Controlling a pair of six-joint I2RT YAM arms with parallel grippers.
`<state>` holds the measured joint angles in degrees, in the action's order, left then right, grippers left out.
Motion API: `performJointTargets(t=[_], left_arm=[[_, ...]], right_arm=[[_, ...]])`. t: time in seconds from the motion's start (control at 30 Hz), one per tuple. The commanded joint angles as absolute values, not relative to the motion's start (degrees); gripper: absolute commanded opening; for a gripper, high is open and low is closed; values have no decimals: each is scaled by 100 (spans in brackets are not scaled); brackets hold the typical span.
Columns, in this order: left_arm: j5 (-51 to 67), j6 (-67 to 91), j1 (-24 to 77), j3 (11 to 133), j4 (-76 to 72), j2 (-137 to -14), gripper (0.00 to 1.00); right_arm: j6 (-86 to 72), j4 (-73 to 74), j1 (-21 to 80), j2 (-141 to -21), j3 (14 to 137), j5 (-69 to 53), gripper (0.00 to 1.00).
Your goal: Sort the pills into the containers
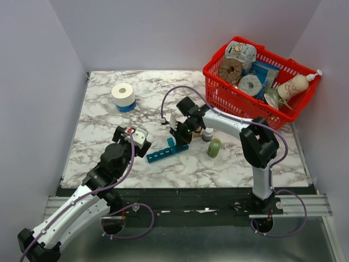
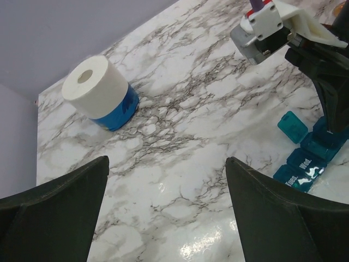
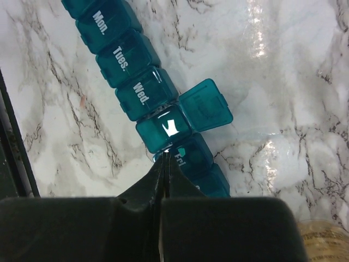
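The containers (image 1: 166,150) are one teal pill organiser lying aslant mid-table, its lids marked Mon, Tues, Wed and Fri (image 3: 128,65). One compartment (image 3: 163,134) stands open, with its lid (image 3: 206,105) flipped to the side and a bright white patch inside. My right gripper (image 3: 163,159) is shut, tips touching the near edge of the Fri lid (image 3: 193,155), nothing visibly held. My left gripper (image 2: 166,161) hangs wide open over bare marble left of the organiser (image 2: 308,161), empty. No pills show in any view.
A toilet roll on a blue base (image 1: 123,95) stands at the back left. A red mesh basket (image 1: 218,87) of goods fills the back right corner. A small green bottle (image 1: 214,147) and a smaller white-capped bottle (image 1: 207,135) stand right of the organiser.
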<state>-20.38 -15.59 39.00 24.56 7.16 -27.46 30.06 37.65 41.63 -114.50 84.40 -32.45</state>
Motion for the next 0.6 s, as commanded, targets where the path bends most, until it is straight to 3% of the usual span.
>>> performJointTargets(t=[0.0,0.23,0.33,0.5,0.57], left_arm=[[-1943,-1064,3605,2478,598,-2891,96],[-239,-18,1848,2882,404,-3400,96],[377,533,1346,3180,465,-3847,96],[1185,896,993,3699,790,-4499,96],[1642,818,984,3884,887,-4719,96]], right_arm=[[3348,4297,4149,-10943,8876,-3559,9],[3559,4526,4113,-10442,8956,-3577,18],[3743,4526,4061,-10100,8921,-3542,27],[3823,4237,3807,-9223,8781,-3524,58],[3832,3877,3692,-8914,8510,-3612,81]])
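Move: The amber pill bottle stands about 5 cm ahead and 6 cm right of my right hand, its middle about 1 cm lower. The white-capped bottle is 3 cm ahead and 11 right, the green bottle 3 back and 13 right; the already open Thursday compartment is 1 back, 2 left and 3 below. From my left hand the amber bottle is 7 ahead, 23 right and 16 down; the paper roll is 18 ahead, 5 left, 13 down. I lift my right hand almost straight up from the opened Thursday compartment, roughly 14 cm, tilting its fingertips some 20 degrees up and forward and spreading the nearly shut fingers, mostly late in the rise. My empty left hand, still wide open, swings forward and left about 6 cm towards the paper roll, rolling right side up and tipping nose-down. ##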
